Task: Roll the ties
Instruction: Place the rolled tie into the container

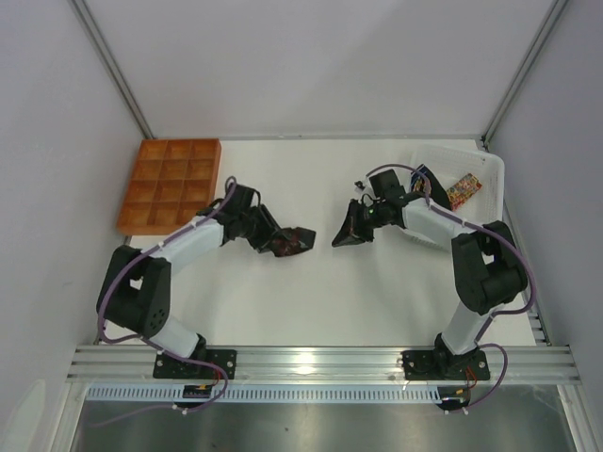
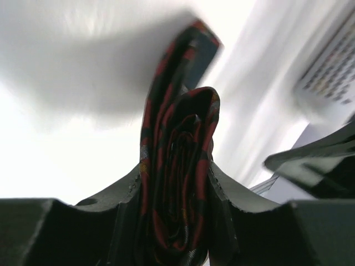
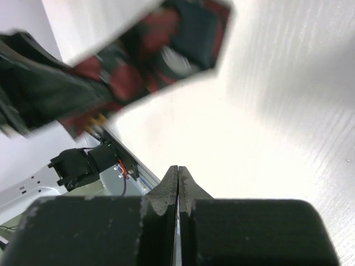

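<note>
A dark tie with maroon print [image 2: 176, 166], wound into a tight roll, sits squeezed between my left gripper's [image 2: 176, 191] two fingers, its loose end sticking up past the roll. From above, the roll [image 1: 298, 241] hangs at my left gripper [image 1: 281, 243] just over the table's middle. My right gripper [image 1: 339, 238] is shut and holds nothing, a short gap to the right of the roll. The right wrist view shows its fingertips [image 3: 178, 176] pressed together over bare table, with the blurred tie [image 3: 166, 50] ahead of them.
An orange compartment tray [image 1: 170, 184] lies at the back left. At the back right a white bin [image 1: 488, 169] holds more patterned ties [image 1: 463, 191]. Behind are the white enclosure walls, and a metal rail [image 1: 320, 358] runs along the near edge.
</note>
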{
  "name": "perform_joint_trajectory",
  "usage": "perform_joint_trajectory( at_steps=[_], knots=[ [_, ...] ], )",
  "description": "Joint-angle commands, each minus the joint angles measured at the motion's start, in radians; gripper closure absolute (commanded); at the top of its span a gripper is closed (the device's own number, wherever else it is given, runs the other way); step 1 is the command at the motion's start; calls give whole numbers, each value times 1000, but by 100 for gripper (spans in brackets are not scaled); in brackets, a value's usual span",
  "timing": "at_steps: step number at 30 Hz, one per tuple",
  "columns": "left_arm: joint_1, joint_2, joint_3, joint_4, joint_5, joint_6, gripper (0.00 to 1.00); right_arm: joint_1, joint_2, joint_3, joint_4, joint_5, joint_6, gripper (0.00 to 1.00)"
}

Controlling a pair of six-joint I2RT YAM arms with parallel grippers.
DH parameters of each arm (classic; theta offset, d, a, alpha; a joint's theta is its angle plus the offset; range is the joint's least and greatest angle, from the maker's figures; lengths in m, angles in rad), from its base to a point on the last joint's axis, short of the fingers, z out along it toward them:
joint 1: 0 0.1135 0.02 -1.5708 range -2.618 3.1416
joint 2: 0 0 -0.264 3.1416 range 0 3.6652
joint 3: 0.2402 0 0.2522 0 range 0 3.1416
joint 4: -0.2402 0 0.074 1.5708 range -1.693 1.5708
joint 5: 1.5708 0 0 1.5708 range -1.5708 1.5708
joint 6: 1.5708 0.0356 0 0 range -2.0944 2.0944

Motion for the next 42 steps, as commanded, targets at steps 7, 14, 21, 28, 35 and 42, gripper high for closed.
perform_joint_trajectory(
  at_steps=[7, 14, 21, 28, 35, 42],
  knots=[
    [328, 34, 426, -250, 28, 193, 100, 7, -62, 23, -61, -8, -18, 100],
    [535, 119, 638, -318, 38, 154, 100, 25, -68, 27, -55, -36, -6, 100],
    [667, 149, 591, -342, 29, 152, 99, 31, -39, 59, -66, -61, -18, 100],
    [719, 171, 464, -244, 41, 129, 100, 27, -22, 62, -63, -84, -25, 100],
    [736, 194, 478, -281, -9, 135, 100, 19, -8, 69, -61, -91, -26, 100],
    [771, 202, 529, -197, 93, 99, 100, 19, 1, 73, -66, -93, -30, 100]
  ],
)
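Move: The left hand already holds the rolled tie just off the table. The container's middle lies about 35 cm to its left and some 21 cm ahead, roughly 5 cm lower; the container's near right corner is only about 22 cm left and 8 cm ahead. The empty right gripper stands some 16 cm to the left hand's right and about 1 cm farther out, and from it the container's middle is roughly 51 cm left and 20 cm ahead. Keeping the rolled tie pinched, the left hand swings it left and forward to the container in a high arc, ending about 27 cm left and 14 cm farther out, while the wrist turns some 35 degrees counter-clockwise. It climbs about 15 cm on the way, then goes on left and sinks roughly 10 cm, easing back slightly, over the container's right-hand compartments near the front. ##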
